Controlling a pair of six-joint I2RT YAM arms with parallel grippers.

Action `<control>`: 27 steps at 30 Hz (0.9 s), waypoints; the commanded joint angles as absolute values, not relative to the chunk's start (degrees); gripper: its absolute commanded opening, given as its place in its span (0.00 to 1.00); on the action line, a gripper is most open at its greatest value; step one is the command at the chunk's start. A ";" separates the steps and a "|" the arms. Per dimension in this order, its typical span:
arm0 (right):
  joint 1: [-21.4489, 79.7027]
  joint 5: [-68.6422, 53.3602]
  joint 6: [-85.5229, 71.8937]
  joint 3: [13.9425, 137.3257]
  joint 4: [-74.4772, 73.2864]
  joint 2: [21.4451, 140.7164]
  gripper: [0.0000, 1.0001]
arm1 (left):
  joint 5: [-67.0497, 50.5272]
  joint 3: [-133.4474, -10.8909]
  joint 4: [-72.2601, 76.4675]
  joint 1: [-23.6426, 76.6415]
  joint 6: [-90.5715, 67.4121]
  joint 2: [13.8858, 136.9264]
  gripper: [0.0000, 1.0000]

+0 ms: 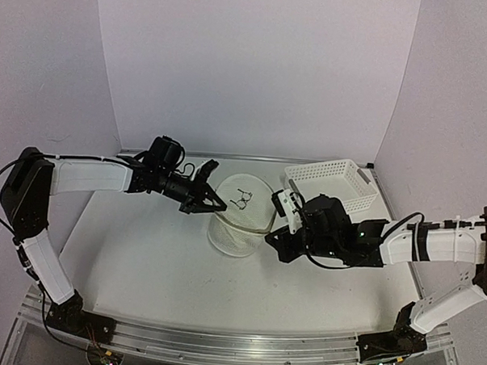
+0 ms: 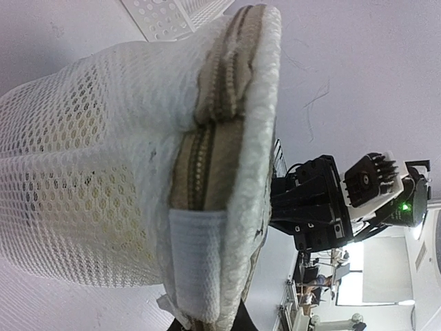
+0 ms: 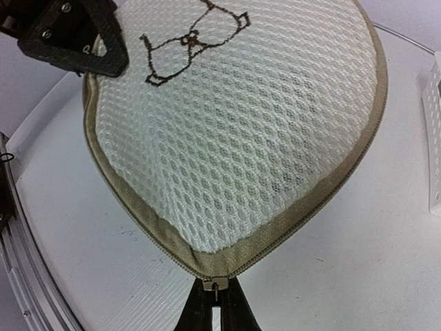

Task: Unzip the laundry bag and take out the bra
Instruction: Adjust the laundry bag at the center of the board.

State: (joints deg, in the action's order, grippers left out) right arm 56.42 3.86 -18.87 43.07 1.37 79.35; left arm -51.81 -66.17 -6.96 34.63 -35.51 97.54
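Observation:
The laundry bag (image 1: 239, 217) is a round white mesh pouch standing mid-table, its flat face with the black pictogram (image 1: 241, 200) tilted up. My left gripper (image 1: 213, 204) is shut on the bag's left rim. In the left wrist view the mesh wall (image 2: 83, 158) and tan zipper band (image 2: 207, 152) fill the left and middle of the frame, and the gripper (image 2: 210, 321) pinches the rim by a white tab (image 2: 196, 255). My right gripper (image 1: 273, 234) is shut on the zipper pull (image 3: 219, 283) at the bag's near edge, its fingers (image 3: 200, 310) closed around it. The zipper looks closed. The bra is hidden.
A white perforated plastic basket (image 1: 334, 183) stands behind and to the right of the bag, close to my right arm (image 1: 338, 235). Its edge (image 3: 434, 138) shows in the right wrist view. White walls enclose the table on three sides.

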 commanded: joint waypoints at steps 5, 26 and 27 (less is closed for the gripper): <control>62.78 8.13 -28.74 45.69 3.01 82.31 0.00 | -50.27 -75.24 -11.00 30.31 -30.30 102.31 0.00; 64.56 12.76 -39.55 59.40 3.16 97.16 0.00 | -32.79 -68.73 -16.52 29.27 -33.53 91.28 0.62; 64.58 12.86 -39.88 60.02 3.16 97.51 0.00 | -33.31 -67.72 -16.48 29.31 -34.66 90.15 0.63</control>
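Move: Both hands already pinch the laundry bag's zipped rim, the left at the rim's left side, the right on the zipper pull. The bag's middle lies about 5 cm to the left hand's right, 2 cm ahead and 8 cm below. From the right hand it is some 7 cm ahead, 7 cm left and 5 cm lower. The white basket is well off, roughly 25 cm ahead of the right hand, 20 cm to its right and 10 cm below. Still pinching the rim, the left fingers carry it forward and down some 4 cm, then open to let go while the hand runs on forward, swings left and rises clear. The right hand keeps its pinch on the zipper pull throughout, taking it about 7 cm left and dipping roughly 4 cm before coming partway up, its wrist tipping down and turning clockwise some 10 degrees. ##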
